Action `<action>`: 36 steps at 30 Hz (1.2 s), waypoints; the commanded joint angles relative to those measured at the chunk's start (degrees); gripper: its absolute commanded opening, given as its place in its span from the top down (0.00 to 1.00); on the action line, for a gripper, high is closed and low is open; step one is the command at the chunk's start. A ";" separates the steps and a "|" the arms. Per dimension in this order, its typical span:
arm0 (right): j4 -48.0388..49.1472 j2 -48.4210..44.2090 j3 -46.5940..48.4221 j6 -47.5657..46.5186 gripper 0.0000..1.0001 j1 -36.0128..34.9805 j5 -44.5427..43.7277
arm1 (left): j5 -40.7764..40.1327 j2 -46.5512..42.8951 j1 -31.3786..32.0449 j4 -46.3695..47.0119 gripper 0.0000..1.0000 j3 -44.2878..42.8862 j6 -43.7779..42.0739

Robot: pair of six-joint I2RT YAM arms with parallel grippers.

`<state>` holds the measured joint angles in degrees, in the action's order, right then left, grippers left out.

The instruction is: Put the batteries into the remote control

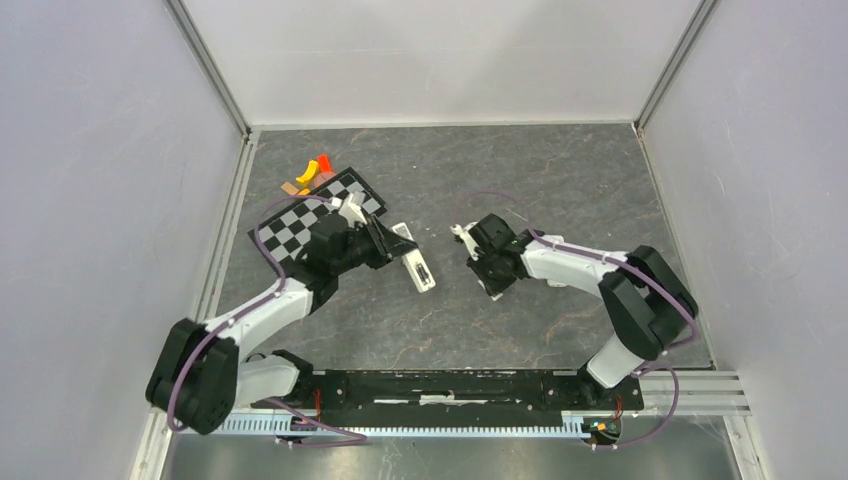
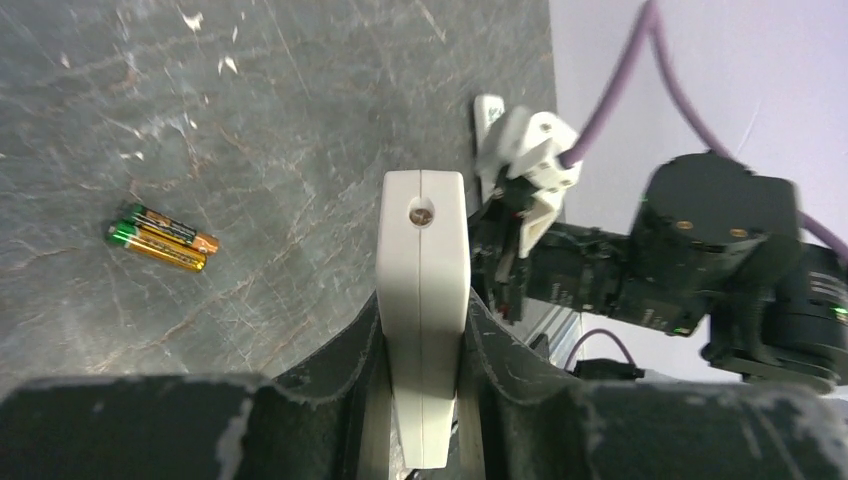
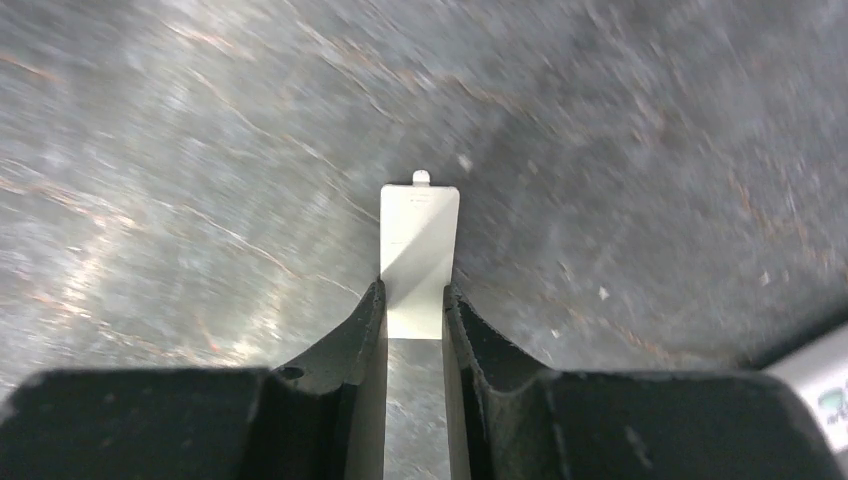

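Observation:
The white remote control (image 1: 421,270) is held edge-on above the dark table, and my left gripper (image 1: 392,246) is shut on its far half. In the left wrist view the remote control (image 2: 422,230) stands between the fingers of my left gripper (image 2: 422,312). Two batteries (image 2: 160,237) with gold and green bands lie side by side on the table to its left. My right gripper (image 1: 464,240) is shut on a narrow plain white strip (image 3: 418,235), which sits between the tips of my right gripper (image 3: 415,296). I cannot make out the batteries in the top view.
A black-and-white checkerboard (image 1: 300,222) lies at the back left, with small orange, red and yellow pieces (image 1: 314,169) behind it. Grey enclosure walls stand on three sides. A metal rail (image 1: 690,390) runs along the near edge.

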<state>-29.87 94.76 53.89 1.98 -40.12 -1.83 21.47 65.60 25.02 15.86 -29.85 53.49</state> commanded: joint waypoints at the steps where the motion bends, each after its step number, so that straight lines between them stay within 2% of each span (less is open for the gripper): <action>1: -1.25 -3.11 -9.09 4.82 0.79 2.79 -4.23 | -0.92 7.50 3.69 7.24 0.98 -3.79 1.16; 9: 2.93 -9.59 -16.67 7.77 0.77 6.47 -4.14 | -3.64 28.24 8.89 19.03 0.98 -10.92 7.93; 14: 4.37 -10.09 -17.07 8.01 0.77 7.14 -2.92 | -8.23 35.01 10.62 15.88 0.94 -16.56 9.42; 18: 5.55 -9.94 -17.15 8.85 0.77 7.29 -2.48 | -12.78 37.45 11.26 8.48 0.83 -20.51 8.82; 24: 6.64 -10.29 -17.57 9.53 0.77 7.42 -2.44 | -15.74 39.77 11.28 5.56 0.72 -22.22 8.82; 27: 6.65 -10.15 -17.50 9.72 0.77 7.51 -2.14 | -17.14 39.12 11.37 3.00 0.62 -22.45 9.00; 31: 7.15 -10.10 -17.41 9.92 0.77 7.52 -1.21 | -18.88 38.13 11.37 -0.31 0.56 -22.54 9.19; 36: 7.18 -9.72 -17.13 10.03 0.77 7.53 -0.85 | -21.10 36.83 11.38 -3.28 0.43 -21.96 10.10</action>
<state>-20.36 82.13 39.55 11.33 -33.10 -2.59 4.29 104.86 36.12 15.09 -50.52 61.91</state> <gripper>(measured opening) 0.257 0.534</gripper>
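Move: My left hand holds the remote about 16 cm over the table. The bare patch where I'll set it down lies some 6 cm ahead, 8 cm right and 14 cm below; loose batteries lie about 3 cm ahead, level sideways, 15 cm below. My right hand, low with the battery cover, has that patch some 7 cm ahead and 9 cm left, the spare remote 6 cm ahead and 15 cm right. I lower the remote about 12 cm with my left hand, swinging it some 10 cm right and then forward, tipping the fingers further down and drifting back a little left on the last descent, where I open them to leave it on the table. Meanwhile my right hand slides about 4 cm right, away from that spot, turning some 15 degrees clockwise, still pinching the battery cover low over the table. ##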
